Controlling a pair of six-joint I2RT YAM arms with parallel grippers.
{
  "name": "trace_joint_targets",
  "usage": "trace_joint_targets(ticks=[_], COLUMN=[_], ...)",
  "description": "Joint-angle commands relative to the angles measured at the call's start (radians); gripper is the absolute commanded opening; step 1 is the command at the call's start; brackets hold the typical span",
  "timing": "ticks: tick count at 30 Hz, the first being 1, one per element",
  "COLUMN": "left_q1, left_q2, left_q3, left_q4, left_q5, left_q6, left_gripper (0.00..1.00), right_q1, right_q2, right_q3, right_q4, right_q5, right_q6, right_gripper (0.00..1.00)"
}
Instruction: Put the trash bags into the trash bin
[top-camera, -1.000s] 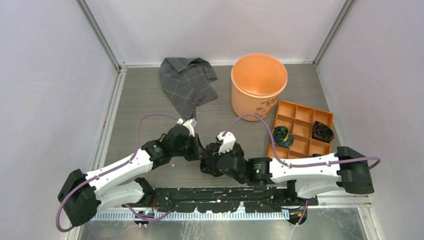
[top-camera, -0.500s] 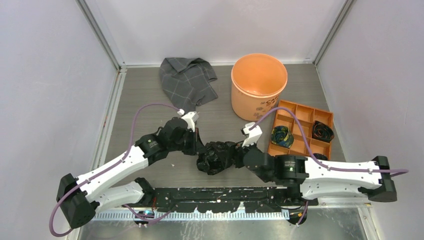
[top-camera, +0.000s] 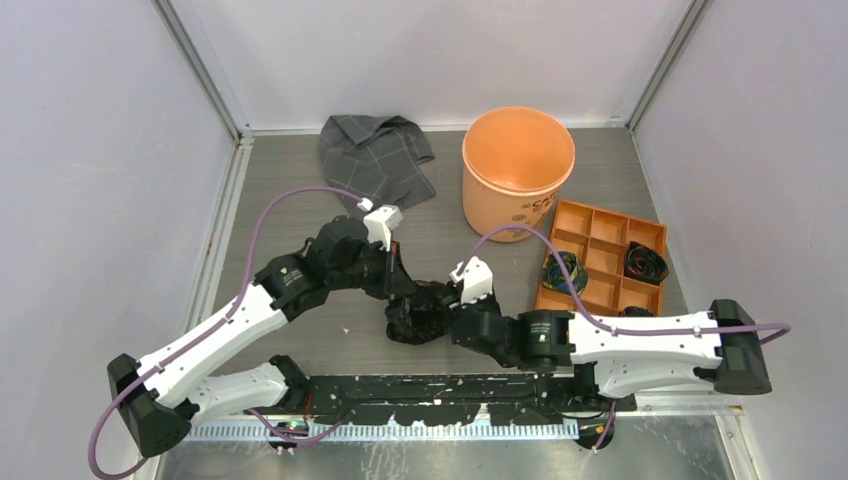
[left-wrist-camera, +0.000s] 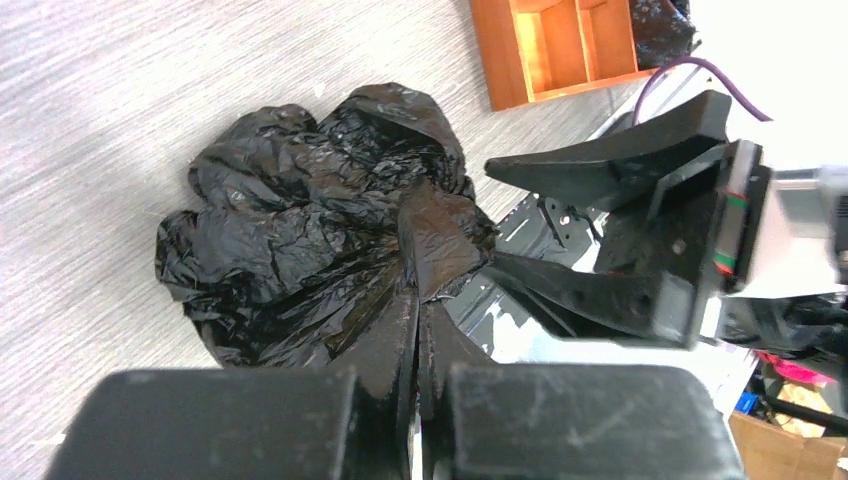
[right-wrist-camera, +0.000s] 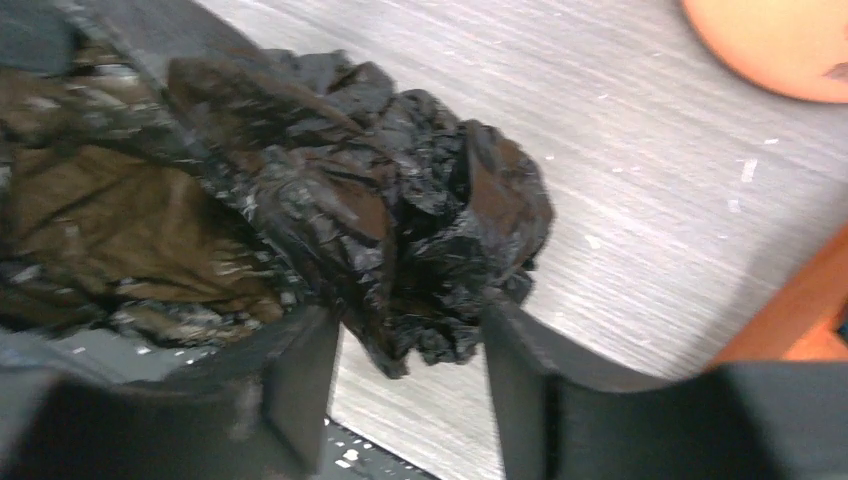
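Observation:
The crumpled black trash bag (top-camera: 415, 318) lies on the table in front of both arms. My left gripper (top-camera: 402, 290) is shut on a fold of the trash bag (left-wrist-camera: 300, 230); the left wrist view shows the jaws (left-wrist-camera: 418, 305) pressed together on the film. My right gripper (top-camera: 452, 322) is open, with its fingers either side of the bag's near end (right-wrist-camera: 420, 230); its gripper point (right-wrist-camera: 400, 360) sits just below the bag. The right gripper's fingers (left-wrist-camera: 600, 165) also show spread apart in the left wrist view. The orange trash bin (top-camera: 518, 170) stands upright at the back right, apart from the bag.
A grey checked cloth (top-camera: 375, 165) lies at the back, left of the bin. An orange compartment tray (top-camera: 603, 258) with dark cable bundles (top-camera: 646, 264) sits on the right. White walls close in the back and both sides. The arm base rail (top-camera: 450, 395) runs along the near edge.
My right gripper pulled right and off the bag, then came back left and now straddles it. My left gripper moved up, still holding the bag.

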Motion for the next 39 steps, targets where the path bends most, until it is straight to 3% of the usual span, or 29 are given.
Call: trace_joint_targets(ticks=[1,6,10,14,19,21,24,27,34,39], left_q1=[0.008,0.042,0.117,0.196,0.196,0.196,0.196,0.197,0.186,0.12], left_q2=[-0.011,0.006,0.018,0.072,0.15,0.16,0.143,0.082,-0.027,-0.022], left_q3=[0.083,0.16,0.186,0.27,0.362,0.393,0.387,0.282,-0.045,-0.149], left_q4=[-0.039,-0.101,-0.071,-0.009,0.099,0.081,0.013,0.016,0.221,0.345], left_q5=[0.044,-0.003,0.026,0.1,0.142,0.118,0.055,0.0,0.062,0.008], left_q6=[0.065,0.098,0.075,0.025,-0.052,-0.048,-0.019,-0.037,-0.204,-0.251], left_gripper=[0.0,0.0,0.07,0.18,0.63,0.71,0.73,0.74,0.73,0.73], right_q1=[0.005,-0.001,-0.046,-0.174,-0.334,-0.347,-0.348,-0.349,-0.35,-0.352], right_q2=[0.083,0.128,0.141,0.123,0.12,0.126,0.141,0.146,0.177,0.196], right_q3=[0.123,0.291,0.422,0.489,0.592,0.631,0.679,0.694,0.72,0.746], right_q4=[-0.065,-0.221,-0.375,-0.386,-0.381,-0.381,-0.397,-0.394,-0.388,-0.393], right_q5=[0.167,0.312,0.331,0.228,0.082,0.063,0.055,0.038,0.037,0.04], right_q6=[0.014,0.093,0.154,0.089,0.019,0.002,-0.008,-0.008,0.002,0.007], right_gripper=[0.52,0.19,0.02,0.01,0.01,0.0,0.0,0.01,0.01,0.01])
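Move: The black trash bag hangs from the left hand's shut fingers, its middle about 5 cm to that hand's right and 9 cm below, level fore and aft. From the right hand, its fingers parted around a fold, the bag's middle is level ahead, about 6 cm left and 4 cm lower. From the right hand the bin stands some 26 cm ahead and 14 cm right, its middle near hand height; the wooden tray is about 7 cm ahead, 36 cm right, 12 cm down. Forward a little, the right hand shuts its fingers on the bag, then lifts it about 16 cm and carries it some 10 cm forward and slightly right towards the bin, turning about 20 degrees clockwise. The left hand rises and goes forward with it, opens wide to let go of the bag, then sinks and draws partly back. ##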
